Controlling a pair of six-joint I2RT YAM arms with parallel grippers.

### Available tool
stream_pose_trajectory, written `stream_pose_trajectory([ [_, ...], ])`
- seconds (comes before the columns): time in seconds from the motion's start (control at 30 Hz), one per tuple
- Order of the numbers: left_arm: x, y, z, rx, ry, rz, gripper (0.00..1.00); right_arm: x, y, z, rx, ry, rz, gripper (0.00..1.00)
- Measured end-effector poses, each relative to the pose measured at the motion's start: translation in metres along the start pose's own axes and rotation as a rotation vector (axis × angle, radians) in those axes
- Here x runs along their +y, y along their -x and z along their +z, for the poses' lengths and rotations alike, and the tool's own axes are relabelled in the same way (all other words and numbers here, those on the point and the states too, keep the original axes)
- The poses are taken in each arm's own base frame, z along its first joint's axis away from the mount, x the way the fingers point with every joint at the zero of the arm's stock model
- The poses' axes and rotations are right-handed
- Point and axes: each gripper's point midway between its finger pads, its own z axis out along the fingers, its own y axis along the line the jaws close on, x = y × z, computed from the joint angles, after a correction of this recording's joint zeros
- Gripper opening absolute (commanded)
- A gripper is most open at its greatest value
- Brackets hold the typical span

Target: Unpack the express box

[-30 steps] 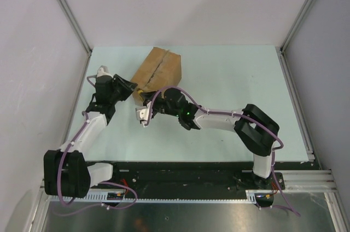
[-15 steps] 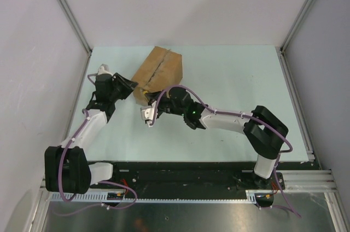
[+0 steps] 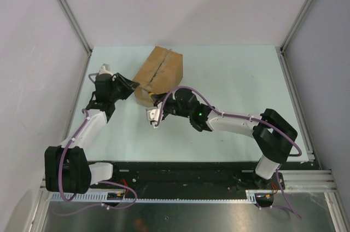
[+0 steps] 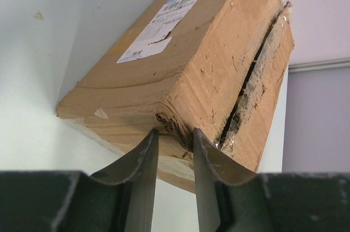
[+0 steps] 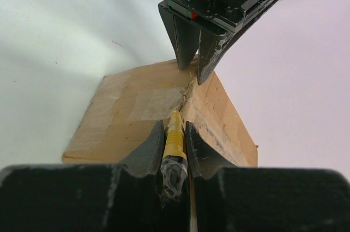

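Note:
The express box (image 3: 159, 71) is a brown carton lying tilted at the back left of the table, its taped seam (image 4: 252, 76) partly split. A white label (image 4: 164, 21) is on one side. My left gripper (image 4: 172, 138) is shut on the box's crushed near corner, one finger on each side. It also shows in the top view (image 3: 131, 86). My right gripper (image 5: 175, 128) is shut on a yellow utility knife (image 5: 175, 140). The knife's tip touches the taped seam on the box's end face (image 5: 128, 114). From above, the right gripper (image 3: 159, 100) is at the box's near side.
The pale green table (image 3: 235, 79) is walled by white panels with metal frame rails (image 3: 295, 95) on the right. In the right wrist view the left gripper (image 5: 194, 62) is at the box's far edge, straight ahead of the knife.
The right arm has shifted rightward and bent more at the elbow, and its wrist has slid a little right along the box's near side. The left gripper and the box have stayed put.

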Motion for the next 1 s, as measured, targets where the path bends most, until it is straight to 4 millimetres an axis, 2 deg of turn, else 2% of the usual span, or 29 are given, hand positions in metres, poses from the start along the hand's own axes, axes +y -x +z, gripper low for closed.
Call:
stream_pose_trajectory([
  [0.17,-0.003,-0.004,-0.001,0.025,-0.015,0.001,0.38,-0.003,0.005,-0.01,0.003,-0.008,0.065,0.0],
  [0.33,0.001,0.004,-0.003,0.016,0.005,0.019,0.42,-0.018,0.019,-0.031,-0.008,-0.055,0.206,0.0],
  [0.5,-0.005,0.012,-0.007,0.017,-0.004,0.048,0.45,-0.05,0.041,-0.057,-0.044,-0.159,0.384,0.0],
  [0.63,-0.028,0.022,-0.012,0.02,-0.067,0.074,0.49,-0.08,0.054,-0.084,-0.082,-0.26,0.59,0.05],
  [0.73,-0.053,0.036,-0.019,0.004,-0.132,0.099,0.51,-0.108,0.039,-0.112,-0.061,-0.389,0.779,0.01],
  [0.83,-0.072,0.049,-0.025,-0.019,-0.181,0.122,0.53,-0.122,0.004,-0.136,0.014,-0.509,0.952,0.0],
  [0.93,-0.079,0.059,-0.028,-0.045,-0.192,0.145,0.55,-0.11,-0.04,-0.149,0.137,-0.567,1.133,0.0],
  [1.0,-0.076,0.064,-0.026,-0.064,-0.173,0.159,0.58,-0.092,-0.055,-0.148,0.19,-0.537,1.232,0.0],
])
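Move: The box's middle lies about 13 cm ahead of the right hand, which holds the yellow knife, some 1 cm to its right and roughly 10 cm lower; the near end of the taped seam is about 4 cm ahead and 4 cm left, 5 cm down. From the left hand, whose fingers are on the near left corner, the box's middle is some 8 cm ahead, 9 cm to the right and 8 cm below. Lifting the knife away from the near end of the box, the right hand draws slightly back and climbs about 13 cm, then swings right, some 16 cm in all, and forward around the near right corner, sinking towards the end beside the right long side; the wrist rolls strongly and the fingers turn clockwise, keeping their grip. A little later the left fingers open and come off the corner, rising 10 cm and tipping up. ##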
